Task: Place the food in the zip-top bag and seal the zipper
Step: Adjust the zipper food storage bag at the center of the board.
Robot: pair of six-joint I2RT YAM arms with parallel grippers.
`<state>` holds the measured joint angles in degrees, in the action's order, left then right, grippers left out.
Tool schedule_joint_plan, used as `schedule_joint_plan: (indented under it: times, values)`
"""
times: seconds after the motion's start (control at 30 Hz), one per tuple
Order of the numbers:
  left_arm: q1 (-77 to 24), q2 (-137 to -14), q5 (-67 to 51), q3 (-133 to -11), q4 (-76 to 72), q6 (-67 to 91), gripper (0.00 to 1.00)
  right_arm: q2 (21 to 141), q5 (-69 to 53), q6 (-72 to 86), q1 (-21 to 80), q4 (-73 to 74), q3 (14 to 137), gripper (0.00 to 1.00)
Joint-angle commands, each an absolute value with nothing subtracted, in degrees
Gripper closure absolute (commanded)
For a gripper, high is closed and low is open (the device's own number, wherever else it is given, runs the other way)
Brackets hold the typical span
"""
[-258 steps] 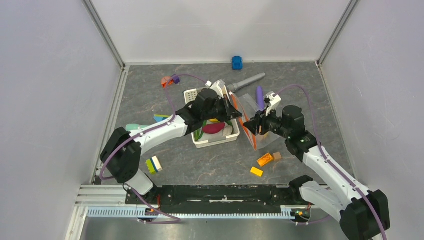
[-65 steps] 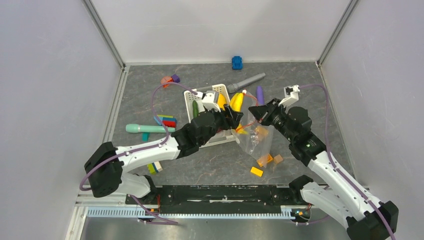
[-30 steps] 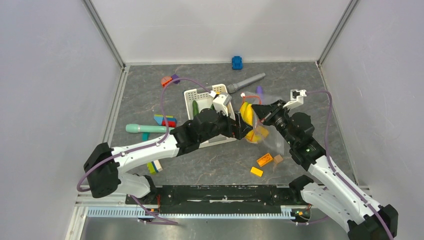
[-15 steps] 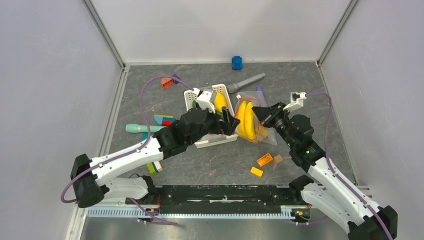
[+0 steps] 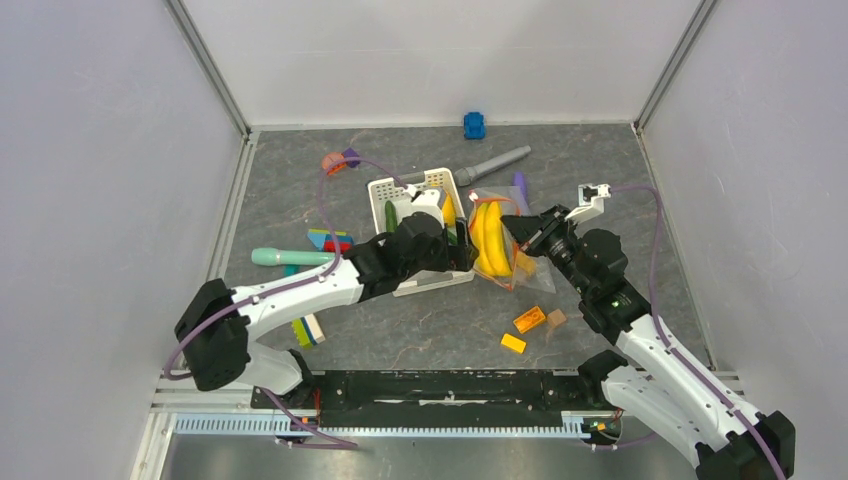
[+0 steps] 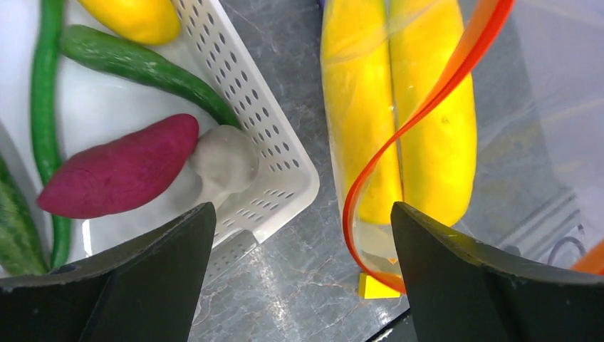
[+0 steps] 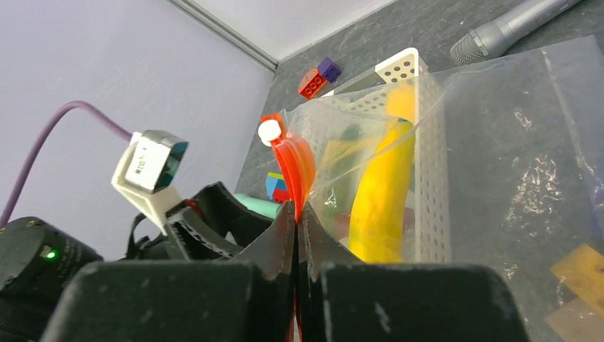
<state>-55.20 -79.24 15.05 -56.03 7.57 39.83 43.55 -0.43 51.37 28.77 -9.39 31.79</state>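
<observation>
The clear zip-top bag (image 5: 528, 272) lies right of the white basket (image 5: 392, 190), with two yellow bananas (image 5: 487, 238) inside it. My right gripper (image 7: 294, 211) is shut on the orange-red zipper (image 7: 293, 165) and holds the bag's mouth up. My left gripper (image 6: 300, 214) is open and empty, hovering over the basket's corner beside the bag. In the left wrist view the basket (image 6: 285, 153) holds a purple-red sweet potato (image 6: 121, 174), a whitish piece (image 6: 222, 160), green cucumbers (image 6: 135, 64) and a yellow piece (image 6: 135, 18). The zipper (image 6: 427, 107) curves across the bananas (image 6: 434, 135).
Orange blocks (image 5: 530, 319) and a yellow block (image 5: 513, 343) lie in front of the bag. A grey microphone (image 5: 495, 163) and a purple cylinder (image 5: 519, 182) lie behind it. A teal handle (image 5: 285, 257) and coloured blocks (image 5: 330, 240) sit left of the basket, a blue toy (image 5: 474, 125) by the back wall.
My left gripper let go of the bananas, opened wide and drew back left toward the basket. The bananas now rest inside the bag. My right gripper keeps its hold.
</observation>
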Motion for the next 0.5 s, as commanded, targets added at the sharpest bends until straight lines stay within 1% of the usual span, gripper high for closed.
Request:
schedule_joint_plan:
  times: [0.0, 0.03, 0.1, 0.13, 0.17, 0.2, 0.23, 0.3, 0.47]
  values:
    - [-55.0, -81.7, 9.1, -60.5, 3.6, 42.4, 0.07, 43.1, -1.3, 51.8, 29.0, -11.1, 33.7, 1.00]
    - [-55.0, -82.1, 9.0, -60.6, 3.7, 42.5, 0.12, 43.2, -1.1, 51.7, 29.0, -10.7, 33.8, 1.00]
    - [-55.0, -82.1, 9.9, -60.8, 4.4, 42.5, 0.33, 43.3, -0.7, 51.0, 29.0, -9.6, 34.2, 1.00]
    - [-55.0, -81.7, 10.3, -60.9, 4.8, 42.5, 0.45, 43.3, -0.4, 50.2, 28.9, -8.9, 34.7, 1.00]
    - [-55.0, -81.3, 11.1, -61.0, 5.3, 42.3, 0.61, 43.3, 0.7, 49.1, 28.9, -7.4, 35.4, 1.00]
    - [-55.0, -80.8, 11.6, -61.2, 5.7, 42.1, 0.72, 43.3, 2.4, 47.5, 28.9, -5.5, 36.5, 1.00]
    - [-55.0, -80.3, 12.0, -61.4, 5.9, 41.7, 0.81, 43.5, 4.0, 45.5, 28.9, -2.8, 38.1, 1.00]
    - [-55.0, -79.6, 12.0, -62.6, 6.7, 40.7, 0.97, 44.6, 7.5, 40.3, 28.9, 4.6, 42.7, 1.00]
    - [-55.0, -78.7, 7.1, -67.2, 6.0, 36.8, 0.98, 51.2, 18.2, 24.8, 28.9, 27.2, 58.3, 1.00]
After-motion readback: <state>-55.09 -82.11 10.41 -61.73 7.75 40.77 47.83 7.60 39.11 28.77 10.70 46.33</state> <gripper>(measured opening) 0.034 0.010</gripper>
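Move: The left hand, wide open, has the bag's near left zip rim about 2 cm to its right, level ahead and around 1 cm lower. The bananas in the bag lie some 5 cm to this hand's right, 3 cm ahead and 7 below; the white basket's middle is roughly 9 cm left, 5 ahead and 13 below. From the right hand, still shut on the other side of the zip, that left rim lies about 4 cm left, 2 back and 8 below. Rightward by about 2 cm with a slight dip, the left hand brings its open fingers around the bag's left zip rim, closes them fully to pinch it, then lifts about 3 cm. Meanwhile the right hand, keeping its pinch, dips slightly, then draws the other side about 3 cm right, a little forward and up, rolling some 15 degrees, its left side dropping. ##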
